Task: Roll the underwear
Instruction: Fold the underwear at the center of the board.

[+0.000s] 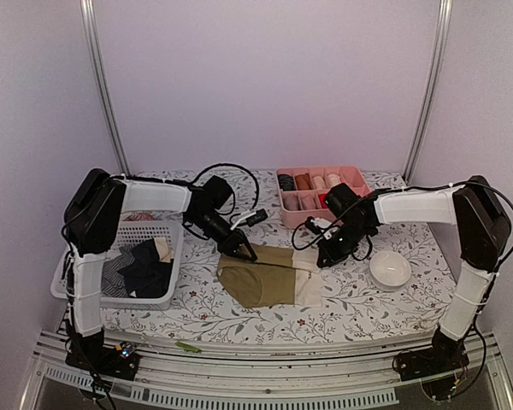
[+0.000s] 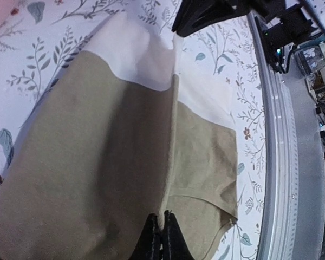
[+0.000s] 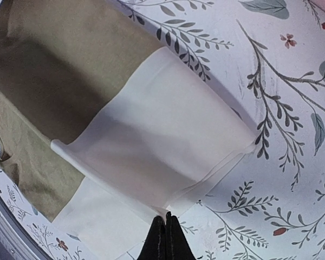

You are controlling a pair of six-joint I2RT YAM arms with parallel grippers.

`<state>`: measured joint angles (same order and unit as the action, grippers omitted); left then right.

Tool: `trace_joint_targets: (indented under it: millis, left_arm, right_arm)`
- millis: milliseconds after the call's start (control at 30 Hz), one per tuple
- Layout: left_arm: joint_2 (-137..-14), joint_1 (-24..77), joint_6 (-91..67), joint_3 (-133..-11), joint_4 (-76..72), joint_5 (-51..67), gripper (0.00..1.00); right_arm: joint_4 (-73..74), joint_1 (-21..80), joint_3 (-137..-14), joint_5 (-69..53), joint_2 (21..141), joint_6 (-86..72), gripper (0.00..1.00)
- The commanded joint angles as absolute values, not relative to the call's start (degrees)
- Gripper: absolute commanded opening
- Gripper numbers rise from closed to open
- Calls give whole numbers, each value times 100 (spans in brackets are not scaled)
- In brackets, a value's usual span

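An olive-tan underwear (image 1: 261, 280) with a cream waistband (image 1: 309, 278) lies partly folded on the floral tablecloth at the centre. My left gripper (image 1: 246, 254) is shut on its left olive edge, and the cloth rises in a ridge to the pinch (image 2: 162, 219). My right gripper (image 1: 323, 259) is shut on a corner of the cream waistband (image 3: 162, 135), its jaws pressed together on the hem (image 3: 166, 218). The olive part (image 3: 59, 65) stretches away beyond the band. More underwear, dark and striped (image 1: 137, 272), lies in the basket.
A white mesh basket (image 1: 162, 301) stands at the left. The pink divided tray (image 1: 359, 175) with rolled items sits at the back right. A white bowl (image 1: 390, 269) rests right of the garment. The metal rail (image 2: 276, 162) runs along the table's near edge.
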<state>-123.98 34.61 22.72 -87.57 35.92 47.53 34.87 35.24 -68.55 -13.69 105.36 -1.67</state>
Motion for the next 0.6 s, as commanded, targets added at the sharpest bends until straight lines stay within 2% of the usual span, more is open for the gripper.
trace_joint_targets:
  millis: [0, 567]
  left_arm:
    - [-11923, 3585, 2443, -8503, 3663, 4986, 0]
    - [-11509, 4136, 2154, -7236, 3022, 4920, 0]
  right_arm:
    - [3810, 3552, -6726, -1343, 10354, -62, 0]
    - [4382, 3960, -6356, -1463, 10018, -419, 0]
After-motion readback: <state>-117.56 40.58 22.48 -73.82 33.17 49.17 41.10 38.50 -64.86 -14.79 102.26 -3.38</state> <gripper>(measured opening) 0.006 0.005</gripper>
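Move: Both hands hold the underwear's raised fold. Its near edge, where the fold is being taken, lies about 11 cm back, 4 cm right and 4 cm below the left hand; from the right hand, some 10 cm back, 13 cm left and 3 cm below. The white bowl stands about 18 cm right of the right hand and 2 cm back, the pink box 17 cm ahead and 2 cm right. Both hands, still pinching the fold, draw it back towards the near edge, left about 8 cm, right 5 cm. ##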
